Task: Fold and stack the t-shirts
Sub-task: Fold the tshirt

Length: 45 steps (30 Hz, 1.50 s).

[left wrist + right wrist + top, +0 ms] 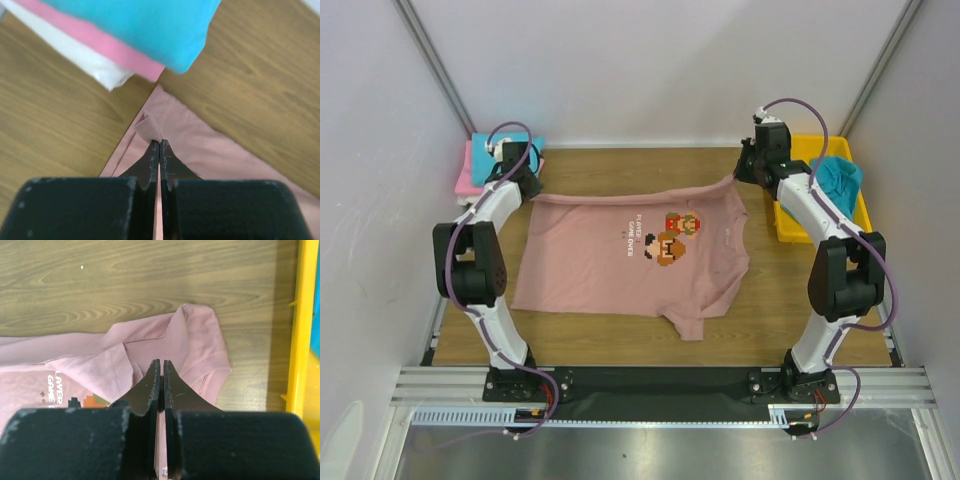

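A dusty-pink t-shirt (610, 260) with a pixel-figure print lies spread on the wooden table, mostly flat, with one sleeve bunched at the near edge. My left gripper (528, 190) is shut on its far left corner, and a small tuft of cloth (149, 127) pokes out past the closed tips (159, 142). My right gripper (740, 175) is shut on the far right corner, pinching pink cloth beside a rumpled sleeve (200, 335), with its tips (160, 362) pressed together. A folded stack of teal (150, 25), bright pink (110, 47) and white (85, 60) shirts sits just beyond the left gripper.
A yellow tray (785, 225) stands at the right with a crumpled teal shirt (840, 180) in it; its rim (305, 340) runs close to the right gripper. The folded stack (480, 165) occupies the far left corner. White walls enclose the table.
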Motion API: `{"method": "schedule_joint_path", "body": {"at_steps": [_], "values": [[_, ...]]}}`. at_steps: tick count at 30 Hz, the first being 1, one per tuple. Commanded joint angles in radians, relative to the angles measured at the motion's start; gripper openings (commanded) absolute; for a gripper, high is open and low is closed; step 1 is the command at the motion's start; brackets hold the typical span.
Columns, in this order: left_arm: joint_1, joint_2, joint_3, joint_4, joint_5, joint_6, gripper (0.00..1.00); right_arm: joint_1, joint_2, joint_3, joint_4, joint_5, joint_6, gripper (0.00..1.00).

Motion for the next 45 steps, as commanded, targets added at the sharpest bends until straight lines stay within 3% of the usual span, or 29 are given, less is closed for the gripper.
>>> {"method": "schedule_joint_path", "body": {"at_steps": [1,14,45], "values": [[0.009,-0.089,-0.049,0.026,-0.014,0.021,0.00,0.008,-0.073,-0.032,-0.002,-0.010,0.030,0.00],[0.010,-0.144,-0.187,0.032,-0.034,0.033,0.00,0.029,-0.165,-0.245,-0.005,-0.010,0.063,0.00],[0.009,-0.166,-0.282,0.038,-0.055,0.033,0.00,0.069,-0.220,-0.392,-0.036,-0.090,0.029,0.00]]}}
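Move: The pink t-shirt's near edge, where its held far edge is being folded to, lies about 31 cm back, 7 cm left and 10 cm below the left hand at its left corner; at its right end it is some 35 cm back of the right hand, in line, and 16 cm lower. The folded stack sits about 10 cm ahead and 11 cm left of the left hand. The printed figures are some 14 cm back and 19 cm left of the right hand, the yellow bin level with it, 24 cm right. The t-shirt's far edge, still pinched near each end in shut fingers, is brought back and down over the shirt towards its near edge. The right hand draws it about 11 cm back and 8 cm down, with a small rise midway, drifting slightly left; the left goes about 7 cm back and 5 cm down, slowing in the second half. Both grippers tip further downward, the right by some 15 degrees. ##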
